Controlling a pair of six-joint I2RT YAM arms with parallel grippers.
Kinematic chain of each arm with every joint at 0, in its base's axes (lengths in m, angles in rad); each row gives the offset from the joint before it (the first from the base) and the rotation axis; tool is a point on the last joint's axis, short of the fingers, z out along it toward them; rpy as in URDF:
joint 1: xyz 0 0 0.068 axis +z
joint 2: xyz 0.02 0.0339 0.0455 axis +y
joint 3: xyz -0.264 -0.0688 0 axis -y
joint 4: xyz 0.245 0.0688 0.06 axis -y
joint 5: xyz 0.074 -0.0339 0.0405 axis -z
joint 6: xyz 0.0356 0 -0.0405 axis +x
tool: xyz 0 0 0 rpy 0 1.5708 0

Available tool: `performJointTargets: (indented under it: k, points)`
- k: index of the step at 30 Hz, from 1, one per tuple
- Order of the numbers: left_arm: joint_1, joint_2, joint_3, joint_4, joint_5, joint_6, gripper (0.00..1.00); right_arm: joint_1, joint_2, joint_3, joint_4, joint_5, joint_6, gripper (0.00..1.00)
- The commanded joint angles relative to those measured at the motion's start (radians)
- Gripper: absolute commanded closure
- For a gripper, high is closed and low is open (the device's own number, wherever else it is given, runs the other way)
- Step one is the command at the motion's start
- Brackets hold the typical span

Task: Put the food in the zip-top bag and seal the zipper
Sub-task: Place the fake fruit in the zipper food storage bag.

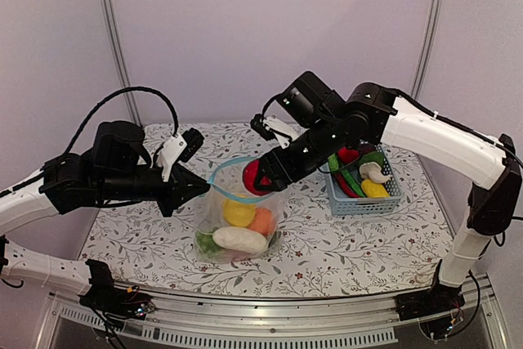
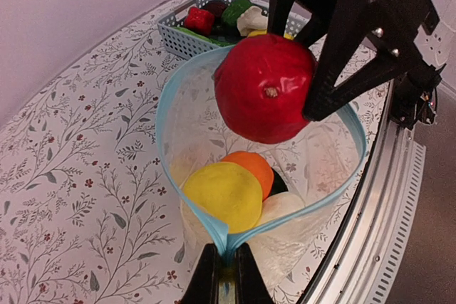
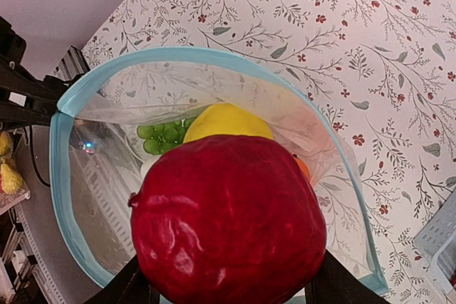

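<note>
The clear zip-top bag (image 1: 239,222) stands on the table with its mouth held wide. My left gripper (image 2: 226,275) is shut on the light blue zipper (image 2: 167,140) at the mouth's near corner. Inside the bag lie a yellow lemon (image 2: 222,196), an orange (image 2: 253,165), a white radish (image 2: 285,208) and a green bunch (image 3: 160,137). My right gripper (image 1: 265,176) is shut on a red pomegranate (image 3: 228,218) and holds it just above the bag's open mouth, its fingers (image 2: 335,69) on either side of the fruit.
A light blue mesh basket (image 1: 364,200) stands at the right of the bag and holds several more toy foods. The table's metal front rail (image 2: 385,197) runs to the right of the bag in the left wrist view.
</note>
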Motion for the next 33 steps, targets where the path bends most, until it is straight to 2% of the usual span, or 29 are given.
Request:
performJointTargets:
  k: [1, 9, 15, 18, 25, 33]
  points:
    - [0.010, -0.013, -0.007, 0.019, 0.004, -0.003, 1.00, 0.022, 0.050, 0.022, -0.078, 0.038, -0.011, 0.40]
    - [0.010, -0.013, -0.009, 0.018, 0.002, -0.001, 1.00, 0.028, 0.108, 0.076, -0.170, 0.137, -0.004, 0.35]
    - [0.010, -0.012, -0.009, 0.018, 0.002, -0.001, 1.00, 0.027, 0.112, 0.085, -0.181, 0.192, 0.005, 0.17]
    - [0.010, -0.009, -0.008, 0.018, 0.003, -0.002, 1.00, 0.029, 0.096, 0.084, -0.170, 0.206, 0.009, 0.13]
    - [0.010, -0.009, -0.009, 0.018, 0.002, -0.001, 1.00, 0.029, 0.034, 0.085, -0.125, 0.155, 0.018, 0.11]
    - [0.010, -0.011, -0.010, 0.019, 0.000, -0.001, 1.00, 0.029, -0.099, 0.050, -0.094, 0.196, 0.059, 0.12]
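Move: Inside the open bag, the spot for the held pomegranate lies about 10 cm below the right hand, nearly straight under it. The yellow fruit is some 5 cm left of that hand and 13 cm down, the orange fruit almost beneath at 15 cm, and the white vegetable about 6 cm back, 5 cm left and 19 cm down. From the left hand, that spot is some 11 cm right, 2 cm farther out and 10 cm lower. Sinking about 4 cm into the bag's mouth, with its fingers tipping some 10 degrees steeper, the right hand opens and lets go of the pomegranate above the other fruit. It then rises between 4 and 5 cm, easing a little to the right towards the rim, fingers wide. The left hand stays still and keeps its pinch on the blue zipper rim. ##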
